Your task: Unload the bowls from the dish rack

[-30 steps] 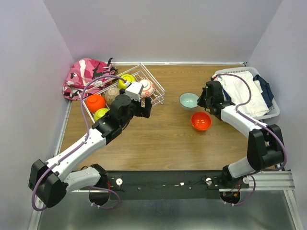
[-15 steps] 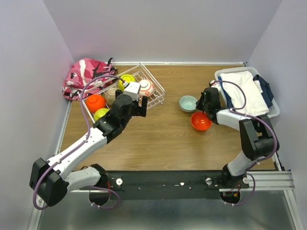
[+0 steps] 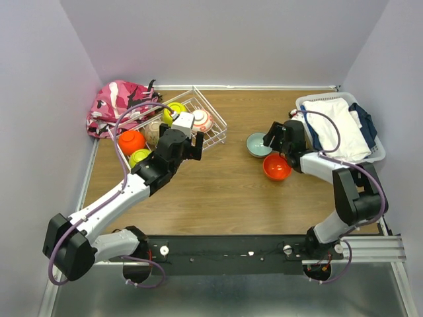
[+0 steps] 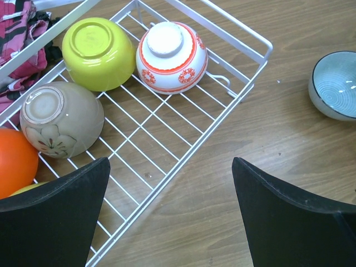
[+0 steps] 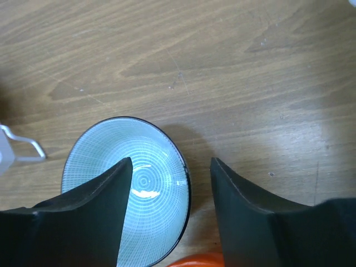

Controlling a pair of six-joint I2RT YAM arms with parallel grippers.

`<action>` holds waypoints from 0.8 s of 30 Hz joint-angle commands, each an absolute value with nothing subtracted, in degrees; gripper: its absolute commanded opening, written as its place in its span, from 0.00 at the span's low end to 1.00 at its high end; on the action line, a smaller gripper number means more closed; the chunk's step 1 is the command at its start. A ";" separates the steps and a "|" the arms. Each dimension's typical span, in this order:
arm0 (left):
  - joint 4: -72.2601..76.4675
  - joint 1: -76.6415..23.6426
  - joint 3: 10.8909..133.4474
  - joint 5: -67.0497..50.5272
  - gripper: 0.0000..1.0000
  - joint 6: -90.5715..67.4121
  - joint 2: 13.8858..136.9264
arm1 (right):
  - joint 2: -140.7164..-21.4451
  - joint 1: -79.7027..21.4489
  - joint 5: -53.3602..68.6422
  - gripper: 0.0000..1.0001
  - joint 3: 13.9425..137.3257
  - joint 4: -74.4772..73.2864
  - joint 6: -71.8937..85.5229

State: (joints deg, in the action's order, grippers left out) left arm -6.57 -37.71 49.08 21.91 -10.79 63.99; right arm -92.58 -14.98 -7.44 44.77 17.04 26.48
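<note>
The white wire dish rack [image 3: 211, 109] stands at the back left and holds several overturned bowls: lime-green [image 4: 94, 53], white with red pattern [image 4: 171, 57], tan [image 4: 61, 119] and orange [image 4: 16, 161]. My left gripper [image 4: 171, 165] hangs open over the rack's near rim [image 4: 202, 141], holding nothing. A pale teal bowl [image 5: 139, 189] sits upright on the table, an orange bowl [image 3: 277, 166] beside it. My right gripper [image 5: 171, 164] is open astride the teal bowl's rim, one finger over its inside and one outside.
A white plastic basket of clothes [image 3: 344, 129] stands at the back right, close behind the right arm. A pink camouflage cloth [image 3: 119, 105] lies against the left wall behind the rack. Walls close in the table on three sides.
My right gripper has opened at the rim of the teal bowl, which still rests on the table next to the orange bowl. The left gripper has edged slightly toward the rack.
</note>
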 commanded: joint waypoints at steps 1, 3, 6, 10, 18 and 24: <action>-7.56 -37.53 51.15 24.43 0.99 -10.55 65.04 | -87.11 -14.77 -7.03 0.77 44.99 14.51 24.96; -7.91 -37.53 51.07 24.96 0.99 -10.37 64.86 | -84.65 -14.77 -7.21 0.85 45.87 11.97 24.18; -8.70 -37.53 51.24 25.49 0.99 -9.93 64.86 | -80.61 -14.68 -7.12 0.90 46.93 9.15 23.73; -9.31 -37.53 51.50 25.31 0.99 -9.41 65.21 | -74.81 -14.77 -5.72 0.93 47.64 6.60 23.20; -12.91 -36.57 53.26 27.69 0.99 -10.10 66.62 | -62.85 -14.77 -3.08 1.00 46.59 3.78 22.94; -16.51 -33.32 55.37 28.65 0.99 -12.48 69.43 | -56.34 -14.68 -1.67 1.00 44.30 3.43 22.59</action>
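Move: The pale blue bowl stands on the table with its middle about 6 cm to the right hand's left, level with it and some 4 cm lower; the red-orange bowl lies about 9 cm back and 1 cm right of that hand, equally low. From the left hand, the front yellow bowl in the rack is some 16 cm left, 3 cm ahead and 14 cm down. The beige bowl is about 13 cm ahead, 10 cm left, and the patterned bowl 17 cm ahead, 7 cm right, both about 13 cm down. Climbing clear of the pale bowl's right rim, the right hand rises almost 20 cm, drawing back about 5 cm as it goes, while its already parting fingers spread to full width and its wrist tips the fingertips up. The left hand, still wide open, drifts a couple of centimetres left over the rack's near edge, towards the front yellow bowl. ##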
